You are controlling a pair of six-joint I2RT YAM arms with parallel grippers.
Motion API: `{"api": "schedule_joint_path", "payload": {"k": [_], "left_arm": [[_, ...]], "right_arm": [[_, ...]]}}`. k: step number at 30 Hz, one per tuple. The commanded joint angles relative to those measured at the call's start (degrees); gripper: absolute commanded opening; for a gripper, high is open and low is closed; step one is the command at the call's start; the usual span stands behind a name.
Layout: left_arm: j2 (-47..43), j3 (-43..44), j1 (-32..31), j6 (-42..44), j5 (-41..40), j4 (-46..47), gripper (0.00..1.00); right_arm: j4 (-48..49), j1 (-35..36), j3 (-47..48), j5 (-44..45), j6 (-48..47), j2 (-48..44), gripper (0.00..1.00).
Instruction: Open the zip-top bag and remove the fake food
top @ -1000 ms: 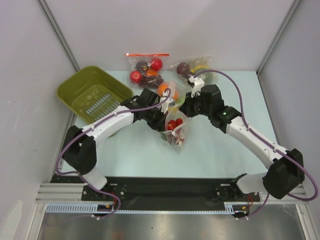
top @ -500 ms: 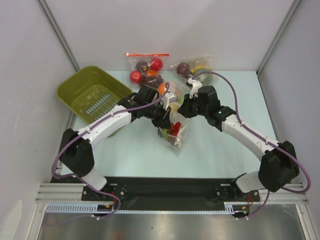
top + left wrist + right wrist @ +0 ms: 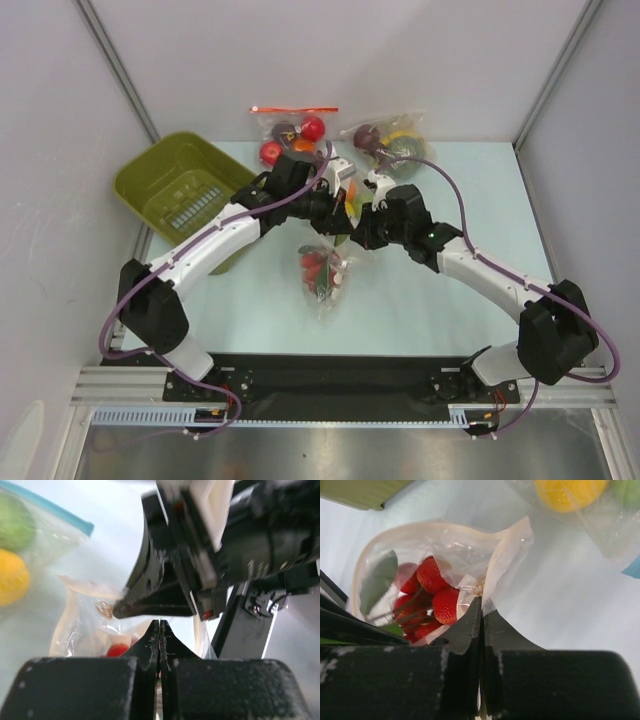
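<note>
The zip-top bag (image 3: 324, 283) hangs above the table's middle, held up by my right gripper. Red strawberry-like fake food (image 3: 314, 264) fills its lower part. My left gripper (image 3: 338, 221) is shut on nothing, and my right gripper (image 3: 358, 237) is shut on the bag's rim. In the right wrist view the bag (image 3: 510, 555) has its mouth wide open, with the fake food (image 3: 432, 595) inside, and the right gripper (image 3: 481, 602) pinches the rim. In the left wrist view the left gripper (image 3: 159, 624) is shut, with the bag (image 3: 75, 627) behind it.
A green basket (image 3: 150, 180) sits at the left. A clear bag with a red zip strip (image 3: 292, 135) and another fruit bag (image 3: 395, 135) lie at the back. A third bag holding orange fruit (image 3: 345, 190) lies just behind the grippers. A yellow ball (image 3: 570, 487) shows close by.
The left gripper has moved up and toward the far side, and the right gripper has moved down, carrying the bag. The bag now hangs further left with its mouth open.
</note>
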Motion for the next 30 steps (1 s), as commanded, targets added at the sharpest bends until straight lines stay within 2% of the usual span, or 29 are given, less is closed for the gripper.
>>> {"api": "schedule_joint_path", "payload": {"k": [1, 3, 4, 6, 7, 10, 16, 20, 30], "left_arm": [[-1.0, 4.9, -0.4, -2.8, -1.6, 6.7, 0.0], [-0.4, 5.5, -0.4, -2.7, -1.8, 6.4, 0.0], [0.2, 5.8, -0.4, -2.5, -2.0, 6.0, 0.0], [0.6, 5.2, -0.3, -2.3, -2.6, 5.6, 0.0], [0.6, 4.4, -0.3, -2.1, -2.8, 5.7, 0.0], [0.7, 2.8, -0.3, -2.0, -3.0, 5.8, 0.0], [2.1, 1.1, -0.4, -2.5, -1.6, 7.3, 0.0], [4.3, 1.7, -0.3, -3.1, 0.3, 7.8, 0.0], [7.9, 4.1, -0.4, -4.3, 2.0, 7.7, 0.0]], "right_arm": [[0.8, 0.8, -0.7, 0.8, 0.7, -1.2, 0.0], [0.3, 0.8, -0.2, 1.2, 0.7, -1.8, 0.0], [-0.1, 0.8, 0.0, 1.4, 0.8, -2.1, 0.03], [-1.6, 0.8, 0.6, 2.4, 1.0, -3.6, 0.26], [-2.7, 0.9, 0.7, 3.0, 1.0, -4.6, 0.45], [-5.0, 0.9, 0.5, 5.9, 1.4, -8.3, 0.59], [-7.9, 1.3, -0.8, 9.9, 2.2, -17.2, 0.7], [-7.4, 2.8, -1.3, 9.3, 2.1, -19.4, 0.71], [-4.0, 5.7, -4.0, 12.0, 4.6, -13.2, 0.71]]}}
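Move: The right fingers hold the rim of the strawberry bag. Its fruit hangs about 6 cm to that hand's left, 2 cm back and some 9 cm below. The bag with the lemon lies roughly 14 cm ahead of that hand, 2 cm left and 13 cm lower; the green bin stands some 38 cm left, 16 cm ahead and 11 cm lower. From the left hand, the strawberries are about 12 cm below, 1 cm back and 2 cm left. The right fingers let go of the bag's rim, opening wide; the hand rises about 9 cm while backing off some 4 cm and swinging slightly right, then sinks again a few centimetres, still open, with its fingers either side of the rim. The left hand, fingers kept shut on the bag's film, rises a little and forward, then lowers about 6 cm. ##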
